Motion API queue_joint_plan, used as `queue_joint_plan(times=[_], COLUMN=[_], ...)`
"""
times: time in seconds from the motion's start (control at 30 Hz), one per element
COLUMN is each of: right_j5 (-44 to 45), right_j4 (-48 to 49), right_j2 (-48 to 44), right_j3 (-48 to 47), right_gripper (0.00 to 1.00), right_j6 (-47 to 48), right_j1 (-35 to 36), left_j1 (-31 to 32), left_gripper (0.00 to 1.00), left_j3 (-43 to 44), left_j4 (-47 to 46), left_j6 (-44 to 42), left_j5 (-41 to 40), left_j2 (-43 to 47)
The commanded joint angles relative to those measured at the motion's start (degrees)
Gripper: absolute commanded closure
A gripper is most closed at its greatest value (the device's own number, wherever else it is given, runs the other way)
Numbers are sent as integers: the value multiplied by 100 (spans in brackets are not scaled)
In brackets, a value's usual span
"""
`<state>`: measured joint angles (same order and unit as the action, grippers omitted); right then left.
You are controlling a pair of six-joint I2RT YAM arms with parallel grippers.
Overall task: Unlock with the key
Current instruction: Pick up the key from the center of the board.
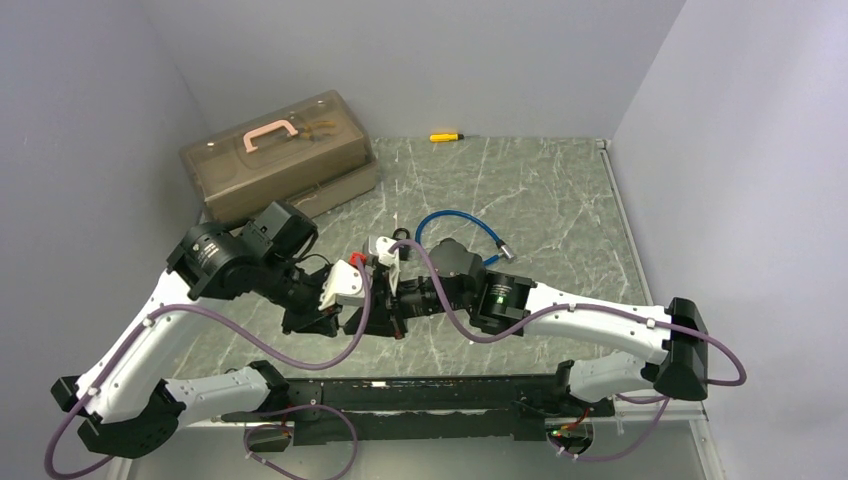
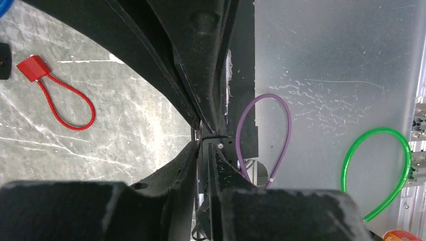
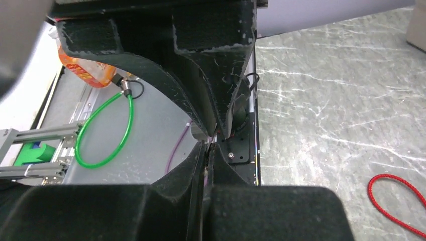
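Observation:
My two grippers meet tip to tip above the middle of the table. The right gripper (image 3: pixel 207 146) (image 1: pixel 402 300) is shut, and a thin pale sliver shows between its tips, the key as far as I can tell. The left gripper (image 2: pixel 207 149) (image 1: pixel 376 302) faces it with a narrow gap between its jaws, and I see nothing in that gap. A red lock (image 2: pixel 34 67) with a red cable loop (image 2: pixel 75 113) lies flat on the marble, apart from both grippers. The red cable (image 3: pixel 397 201) also shows at the right wrist view's lower right.
A blue cable loop (image 1: pixel 460 222) lies just behind the grippers. A brown toolbox (image 1: pixel 280 155) with a pink handle stands at the back left, and a yellow screwdriver (image 1: pixel 445 136) by the back wall. A silver-and-black lock (image 3: pixel 83 68) with a green cable loop (image 3: pixel 103 133) rests on the grey shelf below the table's near edge.

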<state>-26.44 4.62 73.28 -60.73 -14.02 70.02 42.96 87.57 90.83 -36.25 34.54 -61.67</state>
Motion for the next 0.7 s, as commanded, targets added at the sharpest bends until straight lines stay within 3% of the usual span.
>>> queue_joint_plan(times=[0.0,0.37,0.53,0.67], right_j5=[92,728,524,-19], right_j4=[29,326,424,438], right_j2=[-168,-989,-1284,-1371], right_j3=[182,667,683,542], right_gripper=[100,100,100,100], right_j6=[-286,-247,-283,-464], right_j1=[-121,-216,-283,-381], left_j1=[2,-448,-851,-1705], left_gripper=[77,31,24,25], left_j3=[105,-27,-320,-477], left_j4=[-73,-748,-1476,-1553], left_j6=[-79,232,519,96], left_j5=[325,270,179,1219], left_j2=[63,620,919,822])
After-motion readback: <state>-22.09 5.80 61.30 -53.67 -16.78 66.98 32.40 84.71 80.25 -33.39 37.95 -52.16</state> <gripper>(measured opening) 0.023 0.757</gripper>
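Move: The key is between the two sets of fingertips, no more than about 1 cm from the left hand and some 1 cm to the right hand's left; the right fingers are shut on it, the left ones just parted. From either hand, the red lock's body lies about 26 cm ahead and 7 cm right, the black padlock about 33 cm ahead and 8 cm right, and the loose keys some 18 cm ahead and 20 cm right, all roughly 22 cm below. The left fingers finish letting go of the key, spreading wide while that hand all but holds its place, and then it lifts about 3 cm and eases forward 2 cm, its fingers swinging forward and up towards level by some 20 degrees. The right hand stays shut on the key and draws it off about 4.5 cm to its right and slightly forward, away from the opening left fingers, first dipping a centimetre or so and then rising to end about 2 cm higher than it began, turning slightly clockwise. ##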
